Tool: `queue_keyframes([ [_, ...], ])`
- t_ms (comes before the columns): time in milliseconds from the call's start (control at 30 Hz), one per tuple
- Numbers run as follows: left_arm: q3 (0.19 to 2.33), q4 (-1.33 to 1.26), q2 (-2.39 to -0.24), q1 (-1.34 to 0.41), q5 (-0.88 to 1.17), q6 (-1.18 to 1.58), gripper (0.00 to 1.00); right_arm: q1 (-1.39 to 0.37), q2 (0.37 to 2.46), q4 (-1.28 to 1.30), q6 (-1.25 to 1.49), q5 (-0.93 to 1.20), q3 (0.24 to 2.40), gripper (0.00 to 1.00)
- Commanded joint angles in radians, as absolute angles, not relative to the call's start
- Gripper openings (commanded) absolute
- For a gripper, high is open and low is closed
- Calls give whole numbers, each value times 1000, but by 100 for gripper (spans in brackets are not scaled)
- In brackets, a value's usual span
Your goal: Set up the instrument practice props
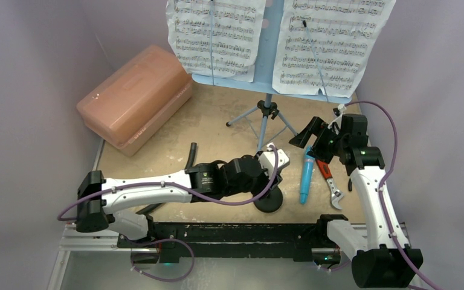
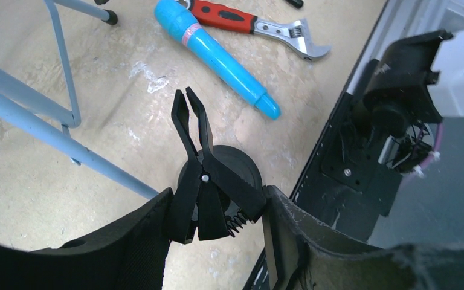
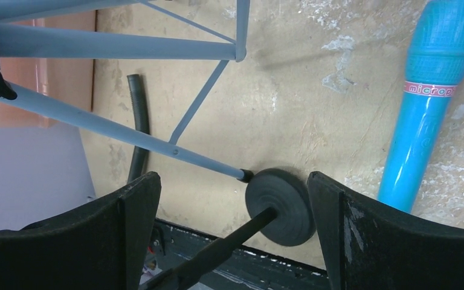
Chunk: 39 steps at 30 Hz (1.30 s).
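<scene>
The light-blue music stand [image 1: 272, 36] stands on its tripod [image 1: 264, 118] at the back, holding two sheet-music pages [image 1: 214, 33] [image 1: 332, 42]. The short black mic stand rests on its round base [image 1: 268, 202] near the front edge. My left gripper [image 1: 275, 160] is shut on the handles of its spring clip [image 2: 208, 181], directly over the base [image 2: 241, 169]. The turquoise microphone [image 1: 307, 175] lies flat just right of it, also seen in the left wrist view [image 2: 223, 54]. My right gripper [image 1: 310, 134] hovers open and empty above the microphone [image 3: 429, 109] and the base [image 3: 281, 205].
A salmon-pink case [image 1: 136, 96] sits at the back left. A curved black hose [image 1: 191, 154] lies by the left arm. A red-handled adjustable wrench [image 1: 329, 181] lies right of the microphone. Tripod legs [image 3: 127, 136] spread low across the middle.
</scene>
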State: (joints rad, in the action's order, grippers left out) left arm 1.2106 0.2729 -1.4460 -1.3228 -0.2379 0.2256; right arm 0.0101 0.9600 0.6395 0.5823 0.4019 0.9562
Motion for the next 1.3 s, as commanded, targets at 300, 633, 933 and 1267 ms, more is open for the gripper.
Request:
queue_keyframes([
  [300,1053,231,-1203,-1324,-103,6,36,8,949,586,553,248,874,93],
  [633,1023,312,-1153,-1324,-5,-179,35,-25,1008,566,504,112,847,92],
  [933,1039,357,-1114,-1324,75,-282,32,-45,1084,532,493,38,837,90],
  [1267,971,342,-1056,-1319,70,-286,29,-47,1210,480,458,39,838,89],
])
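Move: From the right hand, the blue microphone's middle lies some 5 cm back, 4 cm right and 20 cm below; the wrench is about 7 cm back and 12 cm right, down on the table. The left hand already grips the mic stand's clip; the bare table it heads for is roughly 5 cm back and 7 cm left, 22 cm below, with the music stand's near foot about 4 cm ahead and 4 cm left of the hand. Open right hand sinks about 11 cm, edging right, towards the microphone; left brings mic stand 9 cm left-and-back. ##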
